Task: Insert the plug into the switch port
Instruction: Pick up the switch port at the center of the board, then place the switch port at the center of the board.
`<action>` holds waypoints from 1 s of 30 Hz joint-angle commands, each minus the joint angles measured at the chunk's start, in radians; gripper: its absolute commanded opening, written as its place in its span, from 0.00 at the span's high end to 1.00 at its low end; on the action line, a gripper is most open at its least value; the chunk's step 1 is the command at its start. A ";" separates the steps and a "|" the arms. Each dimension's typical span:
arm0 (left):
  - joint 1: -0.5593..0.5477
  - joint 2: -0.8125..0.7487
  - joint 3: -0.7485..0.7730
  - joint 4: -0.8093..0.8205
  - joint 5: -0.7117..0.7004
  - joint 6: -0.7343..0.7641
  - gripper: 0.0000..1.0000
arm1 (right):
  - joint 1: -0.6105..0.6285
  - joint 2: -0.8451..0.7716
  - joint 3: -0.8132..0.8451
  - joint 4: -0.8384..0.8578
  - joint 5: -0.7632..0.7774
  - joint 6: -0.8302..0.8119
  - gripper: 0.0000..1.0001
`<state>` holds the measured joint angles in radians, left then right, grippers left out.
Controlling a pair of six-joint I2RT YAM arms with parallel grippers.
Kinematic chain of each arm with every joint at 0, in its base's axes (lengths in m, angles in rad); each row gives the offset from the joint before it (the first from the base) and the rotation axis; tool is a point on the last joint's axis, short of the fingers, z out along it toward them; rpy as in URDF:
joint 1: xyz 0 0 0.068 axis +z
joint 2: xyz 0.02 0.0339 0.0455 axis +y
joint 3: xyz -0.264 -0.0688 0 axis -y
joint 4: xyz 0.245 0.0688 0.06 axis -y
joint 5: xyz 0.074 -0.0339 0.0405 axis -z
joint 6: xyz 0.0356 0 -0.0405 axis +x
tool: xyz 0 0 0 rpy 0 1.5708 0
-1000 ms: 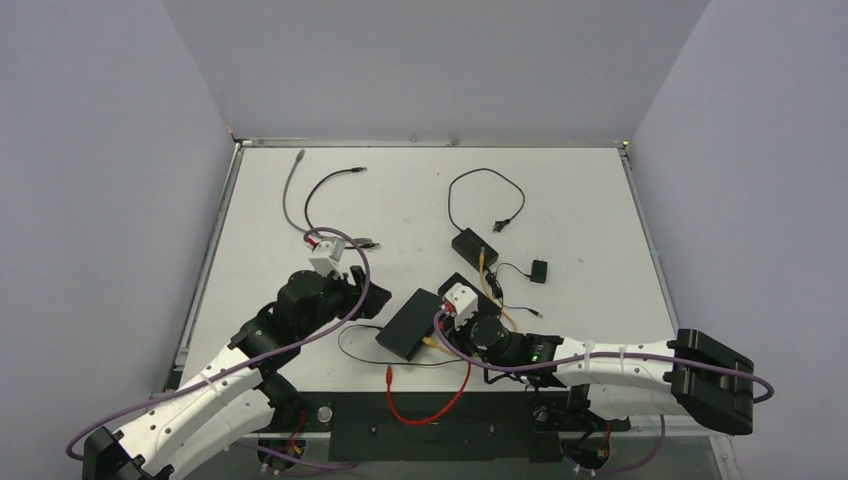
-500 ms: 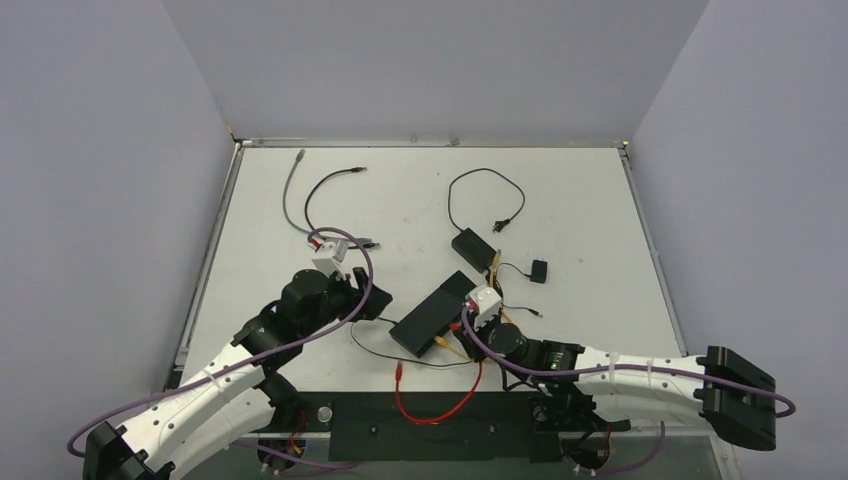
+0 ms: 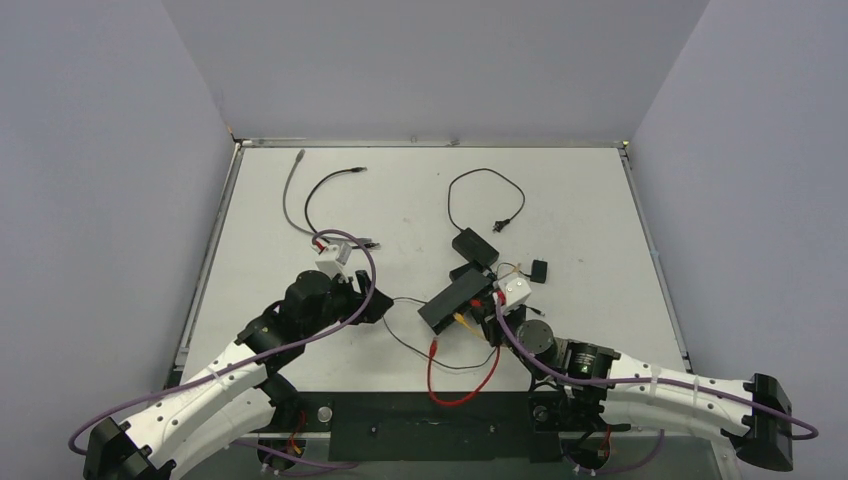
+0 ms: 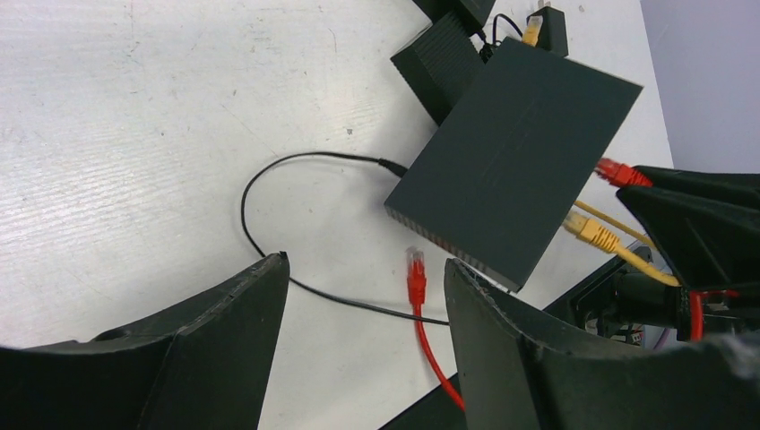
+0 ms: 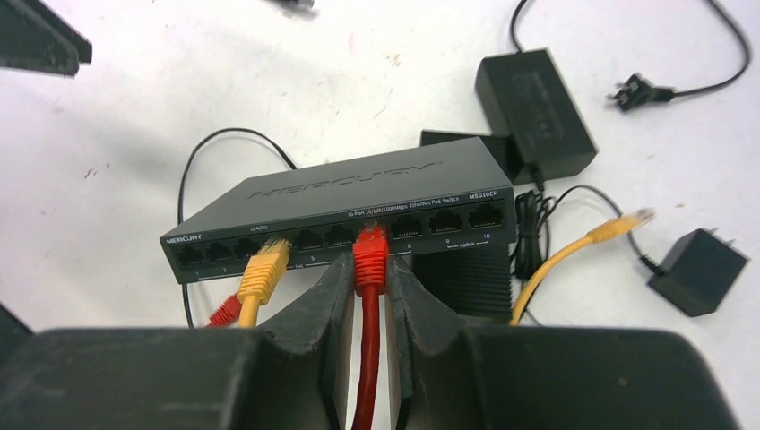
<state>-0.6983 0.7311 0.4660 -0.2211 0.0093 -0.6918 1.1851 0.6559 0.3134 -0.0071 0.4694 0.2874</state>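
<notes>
The black switch point(image 5: 341, 210) hangs above the white table with its port row facing my right gripper point(image 5: 369, 266). That gripper is shut on a red plug point(image 5: 370, 255), whose tip sits at the mouth of a middle port; I cannot tell how deep it is. A yellow plug point(image 5: 264, 269) sits in a port further left. From above, the switch point(image 3: 455, 298) is between both arms. My left gripper point(image 4: 366, 264) hovers open to its left, holding nothing. The red cable's other plug point(image 4: 416, 269) lies loose on the table in front of the switch.
A black power adapter point(image 3: 474, 245) with its cord lies just behind the switch. A small black wall plug point(image 3: 539, 270) and a loose yellow plug point(image 5: 627, 222) lie to the right. A thin black wire point(image 4: 260, 179) loops left of the switch. Grey and black cables point(image 3: 290, 190) lie at back left.
The switch and my right gripper with the red plug have moved right and away from the table's front edge. The red cable trailed along. My left gripper barely moved.
</notes>
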 commanded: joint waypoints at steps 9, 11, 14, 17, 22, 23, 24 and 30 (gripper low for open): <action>0.009 0.003 -0.007 0.066 0.017 0.017 0.38 | -0.049 -0.025 0.177 0.103 0.222 -0.152 1.00; 0.011 0.003 -0.009 0.069 0.019 0.017 0.38 | -0.090 -0.015 0.192 0.108 0.218 -0.158 1.00; 0.011 0.003 -0.012 0.074 0.024 0.019 0.38 | -0.211 0.016 0.213 0.142 0.159 -0.158 1.00; 0.015 0.001 -0.013 0.074 0.026 0.024 0.38 | -0.325 0.062 0.237 0.182 0.075 -0.147 1.00; 0.020 -0.002 -0.014 0.069 0.030 0.034 0.38 | -0.471 0.164 0.288 0.260 -0.042 -0.135 1.00; 0.021 -0.004 -0.015 0.068 0.030 0.036 0.38 | -0.485 0.195 0.294 0.272 -0.067 -0.135 1.00; 0.024 -0.005 -0.015 0.065 0.030 0.039 0.38 | -0.511 0.210 0.305 0.298 -0.090 -0.133 1.00; 0.033 -0.009 -0.015 0.060 0.038 0.049 0.38 | -0.624 0.369 0.375 0.380 -0.170 -0.119 1.00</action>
<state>-0.6754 0.7341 0.4477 -0.2054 0.0319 -0.6674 0.6262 0.9684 0.5777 0.1280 0.3801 0.1429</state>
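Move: The right hand already holds the red plug seated in the switch port; the switch port's middle is about 3 cm ahead of it, 5 cm to its left and 2 cm lower. On the board some 9 cm below the hand lie the ridged box, about 7 cm straight ahead, the power adapter, about 17 cm straight ahead, and the small adapter, 12 cm ahead and 13 cm right. From the left hand, the switch port is roughly 16 cm to the right, level fore and aft, and about 3 cm lower. Up at first, then in a level sweep forward and to the right, the right hand carries the switch port by the red plug pinched in its closed fingers, bringing it over the power adapter. It travels some 14 cm forward, half that to the right and 6 cm up, while the wrist turns about 25 degrees clockwise; the grip holds. ##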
